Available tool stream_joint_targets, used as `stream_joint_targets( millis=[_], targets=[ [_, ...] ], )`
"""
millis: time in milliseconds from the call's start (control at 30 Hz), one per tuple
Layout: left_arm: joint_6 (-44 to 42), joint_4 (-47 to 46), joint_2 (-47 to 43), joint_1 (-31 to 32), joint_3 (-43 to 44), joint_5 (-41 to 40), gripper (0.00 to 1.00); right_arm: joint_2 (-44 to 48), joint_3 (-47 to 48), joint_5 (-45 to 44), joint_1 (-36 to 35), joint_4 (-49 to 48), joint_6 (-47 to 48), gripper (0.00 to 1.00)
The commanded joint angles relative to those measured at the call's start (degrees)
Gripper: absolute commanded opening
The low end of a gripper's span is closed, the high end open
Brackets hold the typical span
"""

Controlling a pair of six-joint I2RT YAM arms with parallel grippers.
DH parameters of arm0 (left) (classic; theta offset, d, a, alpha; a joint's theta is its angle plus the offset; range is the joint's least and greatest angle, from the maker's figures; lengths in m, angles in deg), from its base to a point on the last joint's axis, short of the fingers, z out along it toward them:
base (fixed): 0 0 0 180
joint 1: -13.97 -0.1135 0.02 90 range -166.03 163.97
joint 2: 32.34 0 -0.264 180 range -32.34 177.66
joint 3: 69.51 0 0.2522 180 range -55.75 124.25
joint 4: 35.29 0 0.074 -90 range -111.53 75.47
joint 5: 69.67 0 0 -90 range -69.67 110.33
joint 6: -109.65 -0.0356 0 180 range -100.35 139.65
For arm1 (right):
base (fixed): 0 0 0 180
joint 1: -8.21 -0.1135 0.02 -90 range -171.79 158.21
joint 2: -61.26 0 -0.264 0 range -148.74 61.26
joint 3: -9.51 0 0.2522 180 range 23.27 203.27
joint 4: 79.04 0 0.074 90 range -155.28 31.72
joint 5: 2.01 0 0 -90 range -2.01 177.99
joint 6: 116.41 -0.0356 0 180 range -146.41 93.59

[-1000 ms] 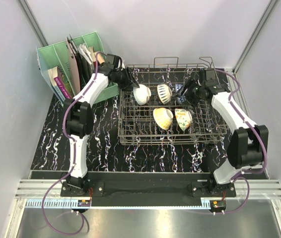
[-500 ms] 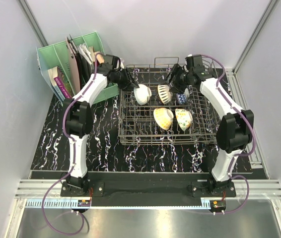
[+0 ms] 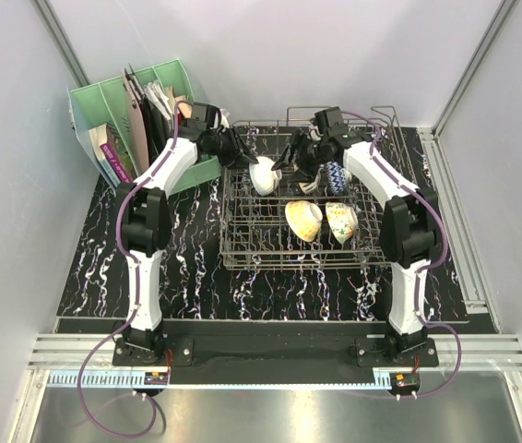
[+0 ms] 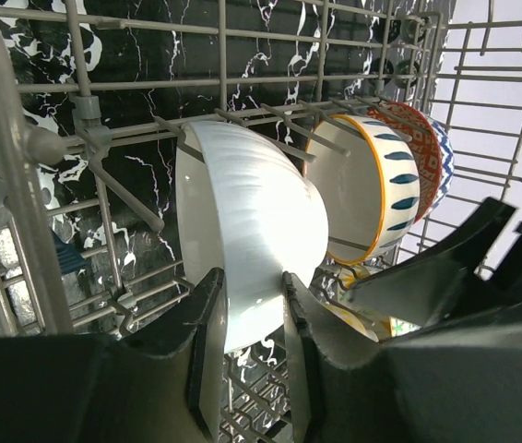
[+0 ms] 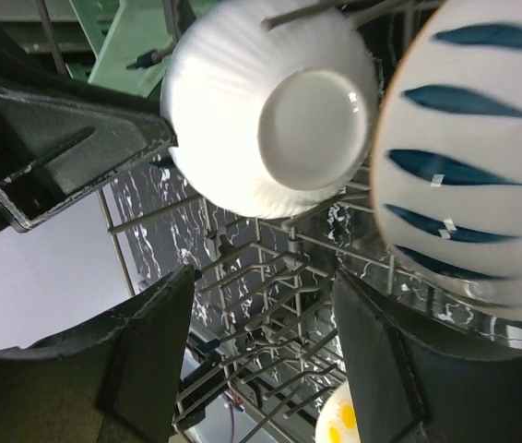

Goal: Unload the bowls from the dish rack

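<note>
The grey wire dish rack point(image 3: 243, 242) holds several bowls on edge. My left gripper point(image 3: 245, 153) reaches in from the back left. In the left wrist view its jaws point(image 4: 252, 277) are open around the rim of the cream-white ribbed bowl point(image 4: 252, 221). My right gripper point(image 3: 290, 159) hangs open just right of that bowl point(image 3: 263, 175), beside the dark-striped bowl point(image 3: 305, 175). In the right wrist view its jaws point(image 5: 263, 277) hold only rack tines between them, with the white bowl's foot point(image 5: 312, 115) above and the striped bowl point(image 5: 464, 157) to the right.
A blue-and-white bowl point(image 3: 335, 173) stands right of the striped one. A tan-yellow bowl point(image 3: 303, 220) and a floral bowl point(image 3: 340, 221) sit in the front row. A green file holder point(image 3: 123, 120) with books stands at back left. The black marbled mat point(image 3: 187, 268) lies under the rack.
My right arm has swung left along the rack's back row, from the right side to beside the striped bowl. My left jaws are still open around the white bowl's rim.
</note>
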Motion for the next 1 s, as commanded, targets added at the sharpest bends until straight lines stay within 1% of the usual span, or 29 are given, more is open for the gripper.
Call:
stream_joint_targets(
  millis=[0, 167, 400, 500, 533, 633, 667, 833, 967],
  targets=[
    [-0.19, -1.15, -0.88, 1.47, -1.39, 8.06, 0.26, -1.45, 4.15, 2.29, -1.19, -0.13, -0.2, 0.7],
    [0.25, -1.67, -0.97, 1.47, -2.09, 8.58, 0.28, -3.38, 5.82, -0.51, -1.37, -0.57, -0.3, 0.68],
    [0.16, -1.76, -1.14, 1.47, -2.27, 8.76, 0.32, -7.25, 8.28, -2.01, -1.81, -0.66, -0.47, 0.68],
    [0.33, -1.67, -1.32, 1.56, -2.53, 8.93, 0.38, -9.62, 10.12, -1.4, -2.16, -0.48, -1.26, 0.68],
    [0.42, -1.76, -1.32, 1.56, -2.53, 8.85, 0.43, -10.06, 10.48, -1.4, -2.33, -0.48, -1.43, 0.68],
    [1.13, -1.76, -1.67, 1.91, -2.71, 8.67, 0.46, -11.38, 11.18, -2.63, -2.6, -0.57, -2.49, 0.68],
    [1.21, -1.67, -1.76, 2.09, -2.71, 8.24, 0.48, -11.65, 11.27, -3.24, -2.77, -0.57, -2.66, 0.68],
    [1.22, 0.61, -1.85, 4.72, -2.45, 6.13, 0.51, -14.02, 12.77, -2.89, -3.13, -0.48, -3.81, 0.68],
    [1.21, 4.2, -0.79, 6.65, -1.31, 2.62, 0.51, -14.2, 12.24, -3.86, -3.21, -0.57, -4.51, 0.68]
  ],
)
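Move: The white bowl lies between the left fingers, its middle about 3 cm back, 2 cm to the right and 4 cm below the left hand. From the open right hand it is some 5 cm to the left, 2 cm ahead and 5 cm lower. At that same height the striped bowl sits about 5 cm right and 2 cm ahead of the right hand, the blue bowl 11 cm right and 2 cm ahead, and the yellow bowl 4 cm right and 9 cm back. The white bowl is released by the left hand, which keeps its pinch at first, then spreads its fingers to let the wall go while easing about 1 cm right and slightly up, still straddling the rim. The right hand, fingers staying open, closes in on the bowl's foot side, going left and forward and sinking, roughly 4.5 cm in all, and halts right beside the foot; contact can't be seen. ##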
